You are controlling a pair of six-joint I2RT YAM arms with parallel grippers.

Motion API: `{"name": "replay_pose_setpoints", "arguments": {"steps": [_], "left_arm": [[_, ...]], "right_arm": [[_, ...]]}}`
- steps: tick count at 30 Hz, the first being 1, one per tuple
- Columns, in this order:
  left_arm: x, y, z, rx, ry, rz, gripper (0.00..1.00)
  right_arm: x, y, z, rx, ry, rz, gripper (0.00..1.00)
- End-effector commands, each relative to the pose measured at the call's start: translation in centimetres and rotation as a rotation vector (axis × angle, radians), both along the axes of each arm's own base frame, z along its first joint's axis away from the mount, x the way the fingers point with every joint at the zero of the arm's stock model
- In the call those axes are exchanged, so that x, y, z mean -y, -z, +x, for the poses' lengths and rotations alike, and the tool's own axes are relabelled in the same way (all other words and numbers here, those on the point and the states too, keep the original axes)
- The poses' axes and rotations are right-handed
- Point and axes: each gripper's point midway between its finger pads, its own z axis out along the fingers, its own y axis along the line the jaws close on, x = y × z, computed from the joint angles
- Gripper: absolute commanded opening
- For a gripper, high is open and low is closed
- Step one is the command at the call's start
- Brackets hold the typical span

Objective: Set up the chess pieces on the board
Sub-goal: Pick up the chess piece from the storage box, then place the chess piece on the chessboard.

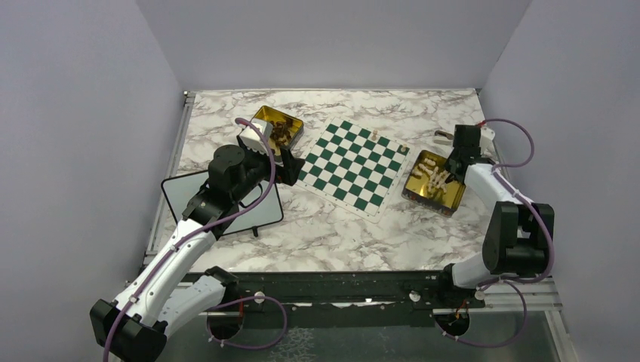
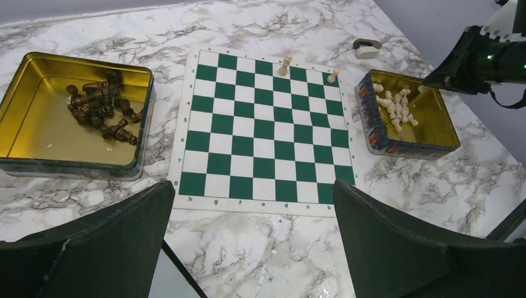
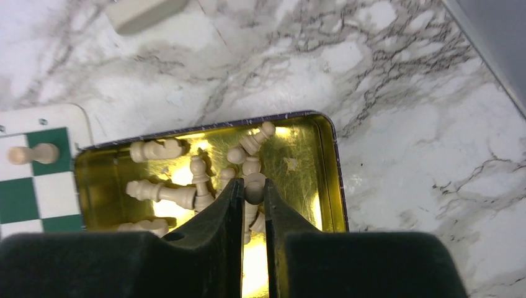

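Note:
The green-and-white board (image 2: 263,127) lies mid-table, also visible as board (image 1: 351,167). Two pale chess pieces (image 2: 285,64) (image 2: 334,75) stand on its far row. More pale pieces (image 3: 158,191) lie in the right gold tin (image 3: 325,180). My right gripper (image 3: 253,191) is down in that tin, shut on the round head of a pale piece (image 3: 254,189). Dark pieces (image 2: 99,108) lie heaped in the left gold tin (image 2: 37,133). My left gripper (image 2: 253,186) hangs open and empty above the marble by the board's near edge.
A black-framed whiteboard (image 1: 219,197) lies under the left arm, left of the board. A small beige object (image 2: 367,48) sits on the marble beyond the right tin. Grey walls close in the table on three sides.

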Motion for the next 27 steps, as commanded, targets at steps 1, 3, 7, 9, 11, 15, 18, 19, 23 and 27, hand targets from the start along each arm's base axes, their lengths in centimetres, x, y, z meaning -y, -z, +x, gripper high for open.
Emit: {"name": "replay_pose_setpoints", "arguments": {"steps": [1,3,7,9,11,15,18,19,23,27], "left_arm": [[0.4,-0.3,-0.1,0.013,0.021,-0.011,0.99],[0.4,-0.3,0.0,0.014,0.019,-0.011,0.99],[0.3,-0.3,0.0,0.018,0.016,-0.009,0.99],[0.3,-0.3,0.0,0.015,0.016,-0.008,0.99],[0.3,-0.3,0.0,0.018,0.015,-0.007,0.99],[0.2,-0.4,0.0,0.021,0.011,-0.007,0.99],[0.2,-0.4,0.0,0.021,0.012,-0.007,0.99],[0.2,-0.4,0.0,0.021,0.012,-0.008,0.99],[0.2,-0.4,0.0,0.021,0.012,-0.007,0.99],[0.1,-0.5,-0.1,0.024,0.009,-0.006,0.99]], "right_arm": [[0.4,-4.6,0.7,0.081,-0.009,-0.024,0.18],[-0.5,-6.0,1.5,0.133,-0.062,-0.004,0.18],[-2.7,-8.3,3.2,0.215,-0.173,0.065,0.18],[-4.0,-8.8,3.9,0.233,-0.225,0.100,0.18],[-5.0,-8.8,4.4,0.241,-0.263,0.124,0.18],[-6.9,-8.7,5.0,0.241,-0.326,0.160,0.18],[-8.7,-9.1,5.3,0.241,-0.383,0.158,0.19],[-9.5,-9.3,5.4,0.241,-0.400,0.152,0.19],[-12.5,-9.2,5.7,0.232,-0.453,0.153,0.19],[-14.7,-9.4,6.2,0.238,-0.467,0.112,0.19]]}}
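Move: The right gripper, already shut on a light chess piece just lifted off the pile, is making for the board's far right corner, about 8 cm ahead, 13 cm left and 4 cm lower. The storage box's middle lies some 4 cm back and 5 cm left of it, and the stapler about 11 cm ahead and 2 cm left, both roughly 4 cm lower. From the idle left gripper that corner is some 15 cm ahead, 33 cm right and 23 cm down. Keep the right fingers closed on the chess piece and raise it about 8 cm, clear of the storage box, easing forward as it rises. Then swing left across the box towards the board's far right corner, some 13 cm in all and still gathering speed, while the wrist turns about 25 degrees counter-clockwise and the fingertips tip up a little. ##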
